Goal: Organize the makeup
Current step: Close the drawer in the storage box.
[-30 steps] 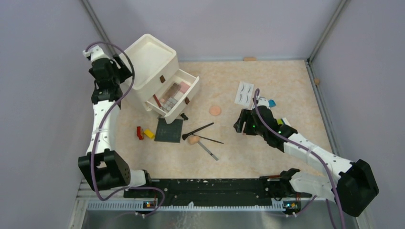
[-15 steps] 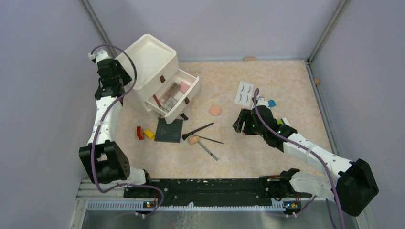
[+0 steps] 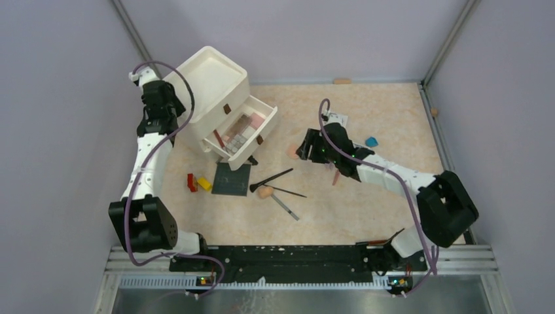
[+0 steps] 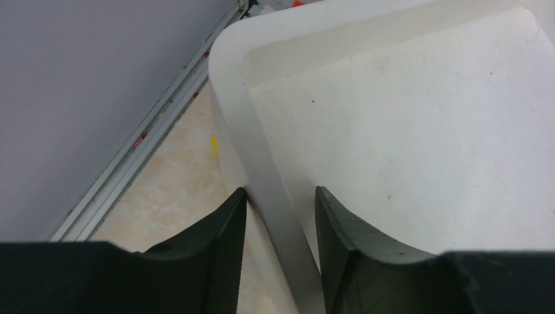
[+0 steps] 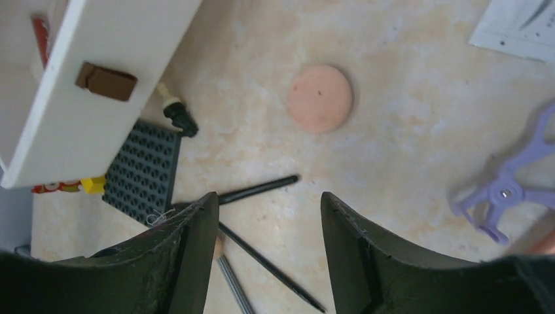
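The makeup lies scattered on the beige table. A round peach puff is just ahead of my right gripper, which hovers open and empty over a black brush and a thin dark pencil. From above, the right gripper partly hides the puff. The white eyelash card lies behind it. A pink compact and a brown palette sit in the open drawer of the white cabinet. My left gripper is shut on the cabinet's back-left rim.
A dark studded plate with red and yellow bricks beside it lies in front of the drawer. A purple plastic tool, a pink tube and a small blue piece lie to the right. Grey walls close in on the table.
My left gripper has closed on the cabinet's rim and the cabinet has shifted slightly. The right arm has swung left from beside the eyelash card to over the puff and brushes.
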Motion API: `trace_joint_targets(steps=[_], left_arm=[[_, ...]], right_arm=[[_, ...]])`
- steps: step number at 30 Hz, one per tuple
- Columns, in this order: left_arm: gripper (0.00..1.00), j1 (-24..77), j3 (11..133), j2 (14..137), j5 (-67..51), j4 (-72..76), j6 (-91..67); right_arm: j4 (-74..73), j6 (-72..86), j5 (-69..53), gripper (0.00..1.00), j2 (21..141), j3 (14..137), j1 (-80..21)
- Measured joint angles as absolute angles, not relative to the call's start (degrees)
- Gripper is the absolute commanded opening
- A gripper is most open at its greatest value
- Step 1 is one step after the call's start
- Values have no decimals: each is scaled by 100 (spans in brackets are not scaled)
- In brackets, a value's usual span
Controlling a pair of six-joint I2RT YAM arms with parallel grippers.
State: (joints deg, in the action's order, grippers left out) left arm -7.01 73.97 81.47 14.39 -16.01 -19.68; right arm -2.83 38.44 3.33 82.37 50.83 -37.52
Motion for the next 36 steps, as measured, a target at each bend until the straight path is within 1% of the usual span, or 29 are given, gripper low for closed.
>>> trace_joint_targets(steps=[2, 6, 8, 12, 19, 23, 29, 36], left_arm=[[43, -666, 7299, 8073, 1433, -1516, -1988], [43, -589, 7059, 7856, 1350, -1367, -2027], [43, -539, 6973, 7762, 1291, -1350, -2032], [45, -475, 6912, 7708, 1153, -1350, -2029], [51, -421, 6971, 7741, 884, -1503, -1981], [51, -419, 7168, 7848, 843, -1715, -1944], [49, -421, 7330, 7990, 794, -1811, -1935], [51, -425, 7332, 8020, 705, -1723, -1865]], right_arm=[[-16, 3911, 340, 54, 8648, 5378, -3774], [412, 4117, 454, 38, 9330, 5839, -3833], [558, 4252, 552, 35, 9633, 6023, -3868], [757, 4550, 786, 34, 10066, 6206, -4018], [816, 4748, 996, 31, 10650, 6665, -4617], [862, 4825, 1055, 28, 10833, 6678, -4740], [993, 4805, 1221, 27, 10938, 6702, -4748], [812, 4609, 1297, 28, 11142, 7177, -4744]])
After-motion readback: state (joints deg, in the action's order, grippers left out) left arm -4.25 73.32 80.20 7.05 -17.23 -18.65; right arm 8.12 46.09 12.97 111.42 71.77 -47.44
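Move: The open drawer's handle lies about 14 cm to the right hand's left, 6 cm ahead and 5 cm lower. The round pink puff is some 7 cm ahead of that hand and 3 cm left; the black brush is 10 cm left and 2 cm back, both 12 cm below. The left hand, already straddling the storage box's near-left rim, has the box's middle about 9 cm ahead, 7 cm right and 12 cm down; the drawer handle is 24 cm right of it, 2 cm back and 20 cm below. Right fingers, narrowing, reach 13 cm left and forward to the drawer front; left hand pushes box 4 cm right. ##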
